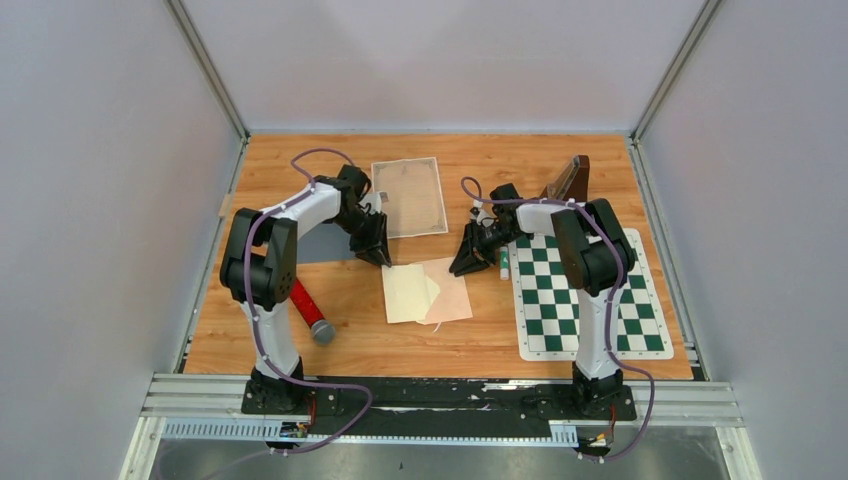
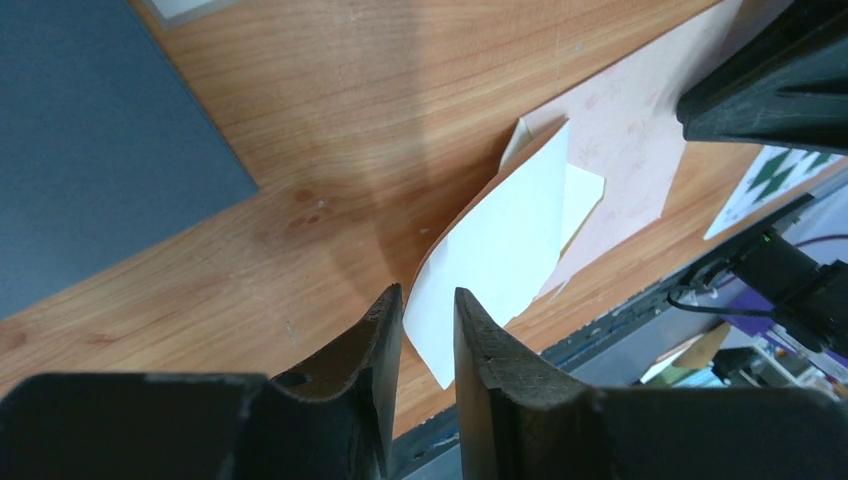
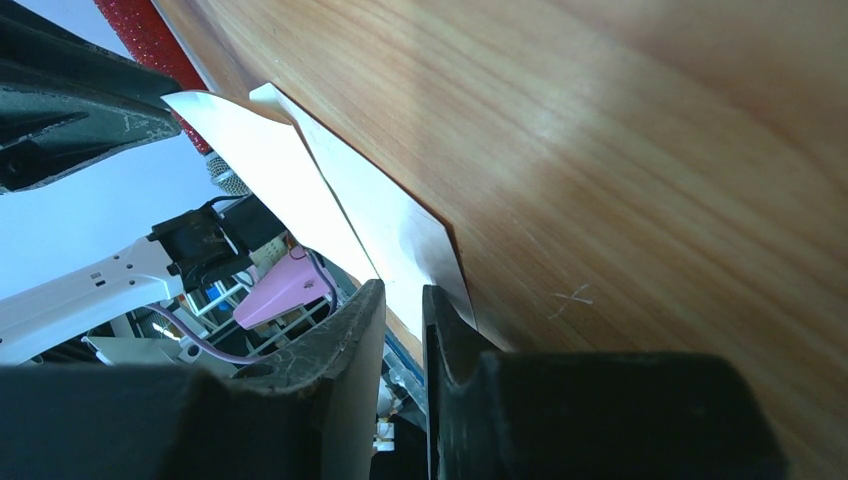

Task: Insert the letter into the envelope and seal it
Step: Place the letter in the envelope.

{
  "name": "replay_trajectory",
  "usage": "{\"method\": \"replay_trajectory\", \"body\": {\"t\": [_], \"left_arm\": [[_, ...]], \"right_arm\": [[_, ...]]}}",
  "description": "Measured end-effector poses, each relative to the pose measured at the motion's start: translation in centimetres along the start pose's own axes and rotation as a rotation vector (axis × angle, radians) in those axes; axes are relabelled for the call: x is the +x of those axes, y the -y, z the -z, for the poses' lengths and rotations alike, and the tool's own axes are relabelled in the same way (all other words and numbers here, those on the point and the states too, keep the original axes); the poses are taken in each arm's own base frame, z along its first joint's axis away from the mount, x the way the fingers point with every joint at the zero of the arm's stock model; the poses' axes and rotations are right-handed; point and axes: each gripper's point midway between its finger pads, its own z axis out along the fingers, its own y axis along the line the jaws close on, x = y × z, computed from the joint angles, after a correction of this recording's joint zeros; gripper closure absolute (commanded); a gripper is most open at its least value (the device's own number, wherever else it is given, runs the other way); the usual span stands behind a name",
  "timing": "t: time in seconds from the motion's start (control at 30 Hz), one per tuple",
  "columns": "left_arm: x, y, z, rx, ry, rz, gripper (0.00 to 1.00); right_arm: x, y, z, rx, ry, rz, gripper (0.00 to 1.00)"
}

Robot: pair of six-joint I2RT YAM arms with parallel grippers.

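A pale pink envelope (image 1: 452, 292) lies flat on the wooden table between the arms. The cream letter (image 1: 405, 294) rests over its left part. In the left wrist view the letter (image 2: 500, 240) curls up off the envelope (image 2: 630, 130). My left gripper (image 1: 376, 252) is at the letter's far left corner, and its jaws (image 2: 428, 293) stand apart with the sheet's corner between them. My right gripper (image 1: 466, 263) is at the envelope's far right corner. Its fingers (image 3: 403, 285) show a narrow gap, and the pale sheet's edge (image 3: 390, 225) ends right at the tips.
A red microphone (image 1: 308, 310) lies near the left arm's base, beside a grey sheet (image 1: 320, 243). A woven mat (image 1: 408, 196) lies at the back. A green chessboard mat (image 1: 585, 295) sits under the right arm, with a brown wooden stand (image 1: 570, 180) behind it.
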Motion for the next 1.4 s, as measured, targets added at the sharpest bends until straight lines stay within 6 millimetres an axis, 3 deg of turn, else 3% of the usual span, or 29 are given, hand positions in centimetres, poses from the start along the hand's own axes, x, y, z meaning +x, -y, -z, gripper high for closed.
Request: {"method": "replay_trajectory", "body": {"t": [0.23,0.47,0.97,1.4], "left_arm": [[1.2,0.5,-0.5,0.062,-0.037,0.011,0.72],[1.9,0.7,-0.9,0.088,-0.064,0.025,0.99],[4.9,-0.2,-1.9,0.095,-0.15,0.082,1.0],[5.3,-1.0,-1.8,0.053,-0.164,0.098,1.0]], "right_arm": [[0.0,0.0,0.0,0.0,0.0,0.0,0.78],[0.0,0.0,0.0,0.0,0.0,-0.001,0.78],[-0.1,0.0,-0.1,-0.003,0.001,0.0,0.78],[-0.1,0.0,-0.1,-0.005,0.001,0.0,0.78]]}}
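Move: The letter's middle lies about 6 cm back from the left hand, 4 cm to its right and 3 cm below; the envelope, partly under it, is centred roughly 5 cm back and 12 cm right. The blue-grey envelope sits some 5 cm ahead and 10 cm left, the red microphone about 10 cm back and 15 cm left. From the right hand, the letter's middle is roughly 4 cm back and 10 cm left. The left hand, fingers closing, draws back about 5 cm and sinks along the letter's left edge. ##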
